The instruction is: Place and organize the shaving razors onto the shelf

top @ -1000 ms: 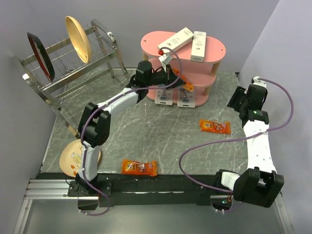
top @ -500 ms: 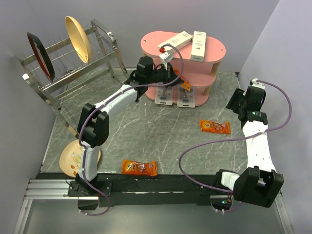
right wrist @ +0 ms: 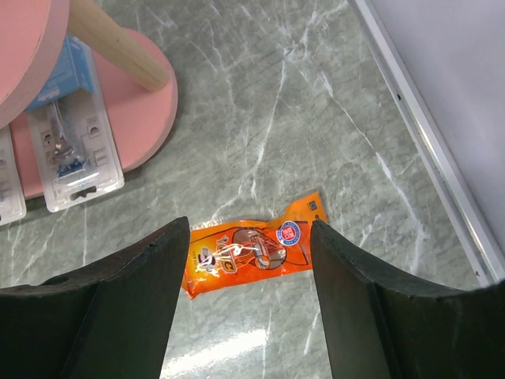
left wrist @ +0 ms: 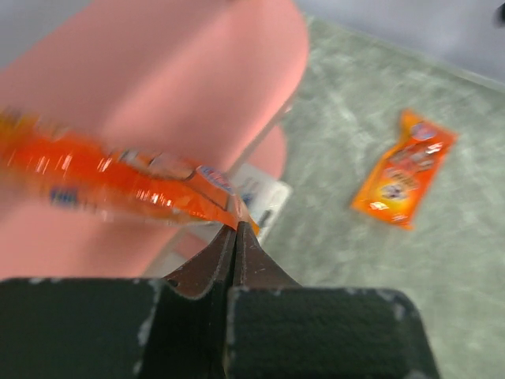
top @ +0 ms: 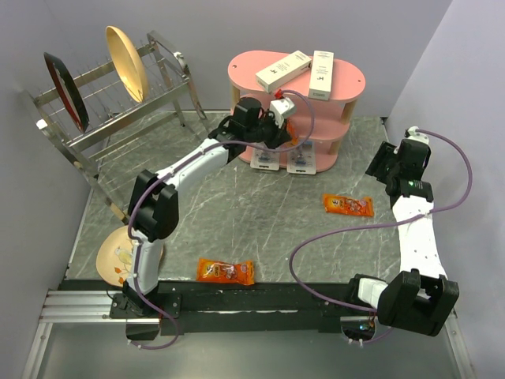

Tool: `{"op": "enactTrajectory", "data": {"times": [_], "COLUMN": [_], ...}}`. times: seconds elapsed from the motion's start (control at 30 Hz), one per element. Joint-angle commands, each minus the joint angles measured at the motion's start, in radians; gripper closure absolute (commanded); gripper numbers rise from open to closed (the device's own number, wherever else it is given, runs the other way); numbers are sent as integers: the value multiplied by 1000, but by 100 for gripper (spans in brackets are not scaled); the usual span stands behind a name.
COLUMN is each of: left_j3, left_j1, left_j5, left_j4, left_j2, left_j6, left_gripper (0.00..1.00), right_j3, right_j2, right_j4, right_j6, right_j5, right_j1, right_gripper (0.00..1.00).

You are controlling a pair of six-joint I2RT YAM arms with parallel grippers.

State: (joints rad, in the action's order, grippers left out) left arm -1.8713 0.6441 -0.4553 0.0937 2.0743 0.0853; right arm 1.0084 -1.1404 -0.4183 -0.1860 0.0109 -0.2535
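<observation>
Two shaving razors [top: 264, 155] [top: 302, 159] lie flat side by side on the bottom board of the pink shelf [top: 353, 79], their near ends overhanging the table. In the right wrist view one razor pack [right wrist: 71, 150] rests on that pink board [right wrist: 154, 110]. My left gripper [top: 286, 131] is at the shelf's middle tier, above the razors. It is shut [left wrist: 237, 229] on the corner of an orange snack packet [left wrist: 118, 183]. My right gripper [right wrist: 251, 237] hangs open, holding nothing, over another orange packet [right wrist: 252, 253] on the table.
Two white boxes [top: 282, 69] [top: 321, 75] lie on the shelf's top board. A third orange packet [top: 226, 271] lies near the front edge. A wire dish rack [top: 118, 95] with two plates stands back left, and a plate [top: 118, 254] sits by the left arm's base.
My left gripper has moved down a little and turned at the shelf's middle tier, carrying the orange packet. The right arm has hardly moved.
</observation>
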Motion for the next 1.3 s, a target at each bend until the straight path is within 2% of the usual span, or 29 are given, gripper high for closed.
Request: {"op": "enactTrajectory", "data": {"times": [0.0, 0.17, 0.53, 0.8, 1.27], "left_j3": [-8, -6, -61, -169, -305], "left_j1": [17, 25, 72, 126, 138], "left_j5": [156, 225, 199, 193, 155], "left_j4": [38, 44, 61, 57, 38], "left_j2": [-79, -80, -48, 18, 138], "left_j6": [192, 258, 257, 241, 231], "left_gripper": [97, 96, 96, 96, 96], "right_j3": [-8, -24, -71, -99, -109], "right_j2": [10, 16, 50, 67, 82], "right_j4": [39, 47, 59, 70, 73], "right_j6": [-12, -21, -32, -58, -109], "right_j5": [-3, -8, -8, -32, -60], "right_j1": [-6, -7, -10, -18, -29], "right_gripper": [30, 30, 30, 30, 30]}}
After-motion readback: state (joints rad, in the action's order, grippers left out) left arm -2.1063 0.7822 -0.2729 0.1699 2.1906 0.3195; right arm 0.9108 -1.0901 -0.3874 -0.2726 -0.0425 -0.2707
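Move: The left hand already pinches an orange razor bag at the shelf's front; the middle tier's centre lies about 6 cm ahead, 2 cm right and some 4 cm below. On the bottom tier, roughly 17 cm below, one razor pack lies 2 cm ahead and 4 cm left, the other 2 cm ahead and 6 cm right. From the right hand the middle tier is about 12 cm ahead, 23 cm left and slightly lower, some 3 cm. Still pinching the razor bag, left hand edges forward-left, then arcs about 7 cm right along the middle tier. ##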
